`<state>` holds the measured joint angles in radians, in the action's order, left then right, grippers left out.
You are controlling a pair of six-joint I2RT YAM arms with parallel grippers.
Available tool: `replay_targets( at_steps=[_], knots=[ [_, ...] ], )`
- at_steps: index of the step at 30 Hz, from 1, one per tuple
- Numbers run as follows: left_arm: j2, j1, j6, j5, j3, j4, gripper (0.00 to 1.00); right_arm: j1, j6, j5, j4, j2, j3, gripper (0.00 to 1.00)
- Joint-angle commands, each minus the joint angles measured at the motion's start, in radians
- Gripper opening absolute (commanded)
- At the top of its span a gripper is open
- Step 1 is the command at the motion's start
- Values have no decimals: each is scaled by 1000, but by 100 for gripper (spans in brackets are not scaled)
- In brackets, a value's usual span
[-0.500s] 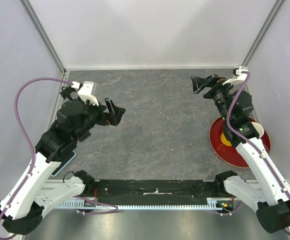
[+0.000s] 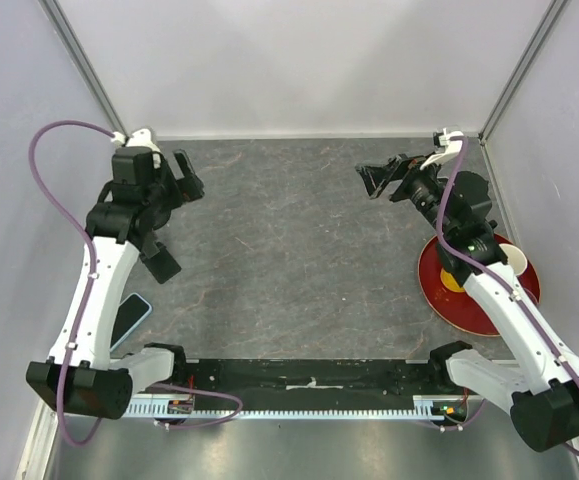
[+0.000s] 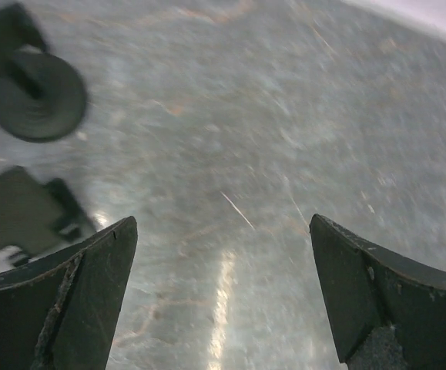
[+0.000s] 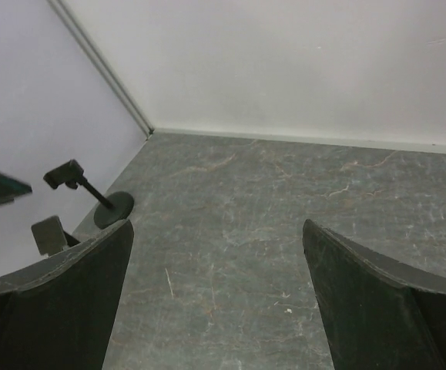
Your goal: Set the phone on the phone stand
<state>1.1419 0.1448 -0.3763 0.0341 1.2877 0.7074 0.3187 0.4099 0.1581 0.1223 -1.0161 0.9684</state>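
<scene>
The phone (image 2: 129, 318) is a dark slab with a pale blue edge. It lies flat at the table's left edge, partly under my left arm. The black phone stand (image 3: 38, 96) has a round base and a thin stem, and stands near the back left, also in the right wrist view (image 4: 115, 208). In the top view my left arm covers its base. My left gripper (image 2: 189, 180) hovers open beside the stand, nothing between its fingers (image 3: 223, 223). My right gripper (image 2: 381, 175) is open at the back right, facing left across the table (image 4: 216, 225).
A dark rectangular piece (image 2: 159, 262) sits just in front of the stand, also in the left wrist view (image 3: 22, 212). A red plate (image 2: 479, 285) with a white cup (image 2: 514, 262) lies at the right edge under my right arm. Walls close in the back and sides.
My left arm has swung back and to the left, carrying its gripper from mid-table toward the back left corner. My right gripper has shifted a little to the left. Both stay open.
</scene>
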Motion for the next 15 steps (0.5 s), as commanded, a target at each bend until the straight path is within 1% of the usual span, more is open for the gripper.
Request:
replay_targets(
  at_steps=[1,3,4,6,7,10,12,13,15],
  knots=[
    [1,-98,-4,216,88,-38,100,6,-57,121,28,-6,50,98],
    [-28,-128,4,265,50,-98,100,5,-77,133,27,-3,47,98],
    [-37,-172,22,291,14,-150,100,5,-82,132,27,-3,46,98],
    [-42,-200,49,329,-20,-204,100,5,-98,127,22,-2,44,98],
    [-31,-233,65,352,-51,-239,99,5,-102,126,20,-3,43,98],
    [31,-309,59,276,-56,-229,96,5,-118,123,11,-15,46,98],
    [56,-323,50,268,-76,-244,96,5,-123,126,-9,-35,55,98],
    [71,-341,42,236,-82,-255,96,5,-129,126,-15,-41,62,98],
    [123,-356,34,227,-87,-278,92,5,-137,124,-35,-58,70,98]
  ],
)
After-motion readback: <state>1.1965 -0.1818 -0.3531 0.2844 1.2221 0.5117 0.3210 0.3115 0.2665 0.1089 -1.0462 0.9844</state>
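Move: The phone stand is about 14 cm to the left hand's left, some 4 cm back and 22 cm below. The round-based holder stands behind it, 17 cm left and 11 cm ahead of the hand. The phone lies flat on the near side, 19 cm left, 21 cm back and 27 cm below. From the right hand the phone stand is about 52 cm left, 5 cm back and 31 cm lower. The empty left hand sweeps about 16 cm to its left, high over the table towards the phone stand and the round-based holder, easing a couple of centimetres forward. It swings its fingers some 30 degrees counter-clockwise as it goes, first rising about 3 cm and then sinking as much again as the sweep slows, fingers still wide open and touching nothing. ##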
